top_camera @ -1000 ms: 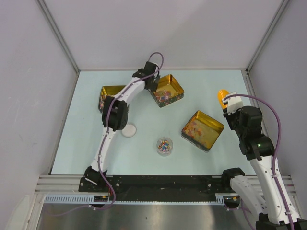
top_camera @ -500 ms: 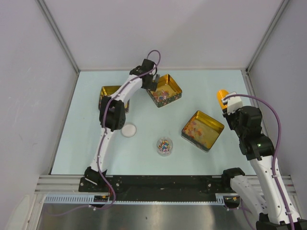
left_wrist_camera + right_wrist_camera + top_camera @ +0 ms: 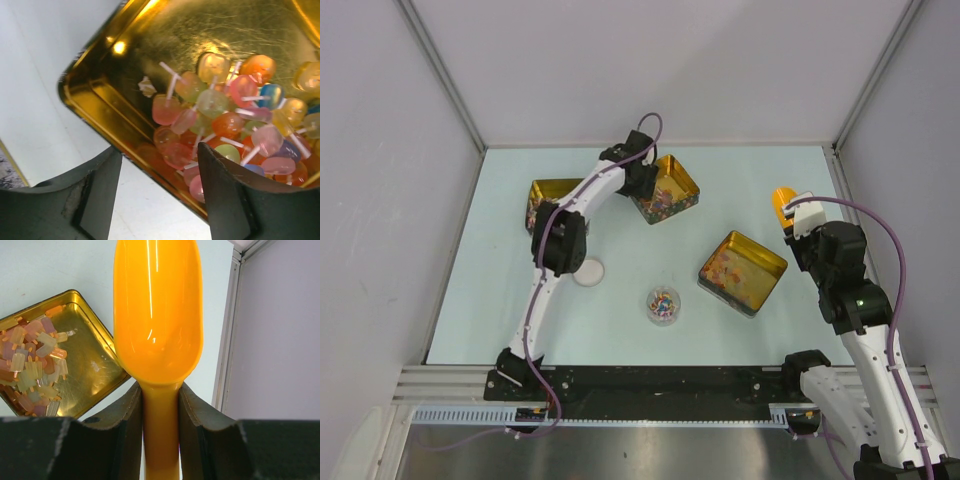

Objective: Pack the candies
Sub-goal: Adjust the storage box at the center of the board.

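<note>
Tiny multicoloured candies (image 3: 663,303) fill a small clear cup at the table's middle front. My left gripper (image 3: 645,183) (image 3: 159,150) is open astride the near wall of the back gold tin (image 3: 682,178) (image 3: 210,30). One finger is outside over the table, the other inside over a heap of coloured sweets (image 3: 225,120). Neither finger visibly touches the wall. At the right edge my right gripper (image 3: 793,215) (image 3: 160,390) is shut on the handle of an orange scoop (image 3: 784,203) (image 3: 159,315), whose bowl is empty.
A second gold tin (image 3: 743,271) (image 3: 95,365) with pale sweets (image 3: 32,365) lies front right. A third tin (image 3: 548,200) sits at the left, partly under the left arm. A white round lid (image 3: 588,271) lies near it. Enclosure walls ring the table.
The left wrist has shifted slightly right onto the back tin's edge and its jaws have narrowed. The right arm and scoop have not moved.
</note>
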Controlling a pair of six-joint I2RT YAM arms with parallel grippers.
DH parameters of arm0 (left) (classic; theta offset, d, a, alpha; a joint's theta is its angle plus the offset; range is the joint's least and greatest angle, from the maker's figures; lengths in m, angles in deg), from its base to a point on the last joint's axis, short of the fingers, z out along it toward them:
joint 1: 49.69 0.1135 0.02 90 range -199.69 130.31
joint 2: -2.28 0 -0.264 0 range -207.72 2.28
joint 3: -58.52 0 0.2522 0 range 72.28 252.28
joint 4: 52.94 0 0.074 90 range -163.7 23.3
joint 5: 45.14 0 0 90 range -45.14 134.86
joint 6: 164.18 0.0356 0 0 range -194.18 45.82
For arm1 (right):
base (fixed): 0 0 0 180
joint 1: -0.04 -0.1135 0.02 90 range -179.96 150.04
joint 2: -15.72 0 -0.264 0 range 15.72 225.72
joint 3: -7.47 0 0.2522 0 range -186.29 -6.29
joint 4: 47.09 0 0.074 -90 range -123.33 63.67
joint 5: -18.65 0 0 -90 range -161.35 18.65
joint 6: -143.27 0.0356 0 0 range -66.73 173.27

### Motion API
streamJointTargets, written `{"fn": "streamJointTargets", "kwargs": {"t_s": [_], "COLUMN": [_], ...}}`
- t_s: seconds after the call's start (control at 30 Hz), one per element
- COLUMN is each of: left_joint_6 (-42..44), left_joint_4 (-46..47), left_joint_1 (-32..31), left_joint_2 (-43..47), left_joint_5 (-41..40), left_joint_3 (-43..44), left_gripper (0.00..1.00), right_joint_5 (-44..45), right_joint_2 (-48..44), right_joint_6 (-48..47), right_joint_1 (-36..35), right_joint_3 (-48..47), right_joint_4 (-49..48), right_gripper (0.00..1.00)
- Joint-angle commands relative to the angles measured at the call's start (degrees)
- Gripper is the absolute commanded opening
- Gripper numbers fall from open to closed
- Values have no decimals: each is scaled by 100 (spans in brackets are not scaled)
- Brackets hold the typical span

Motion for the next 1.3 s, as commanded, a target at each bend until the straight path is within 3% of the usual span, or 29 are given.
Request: {"fn": "streamJointTargets", "kwargs": {"t_s": [0.0,0.2,0.33,0.53,0.7,1.27], "left_joint_6": [-190,-120,3,327,740,2358], "left_joint_4": [-30,-4,66,224,400,401], "left_joint_1": [-109,-118,-92,-39,-30,-127], "left_joint_2": [118,-57,-119,-110,-110,-22], "left_joint_5": [209,-10,-168,-212,-204,806], "left_joint_3": [229,405,484,493,458,98], "left_gripper": [65,52,36,26,25,18], "right_joint_5": [-45,-54,-27,-80,-203,34], "right_joint_2": [-33,-24,-33,-33,125,1794], "right_joint_6": [101,101,84,84,-127,-962], "right_joint_1": [-2,-2,-29,-37,-248,-2392], "right_joint_3": [-45,-45,-45,-45,-54,-1108], "right_joint_4": [-143,-151,-151,-134,-11,306], "right_gripper": [0,0,0,0,0,0]}}
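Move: The candy storage box being adjusted has its middle about 6 cm right and 4 cm ahead of the left hand, whose open fingers already straddle its near-left rim. From that hand, another candy box stands some 20 cm left and about level, and the white lid 12 cm left and 17 back. From the scoop-holding right hand, the storage box is roughly 31 cm ahead, 25 left and 22 below; a third candy box is 9 ahead, 9 left. The storage box's rim is closed in on by the left fingers, one inside and one outside, as that hand first edges right, then eases forward about 2 cm and turns clockwise by nearly 20 degrees with the rim between its fingers. Late on, the right arm, still holding the scoop, swings about 10 cm left towards the storage box, dropping some 4 cm and turning counter-clockwise. ##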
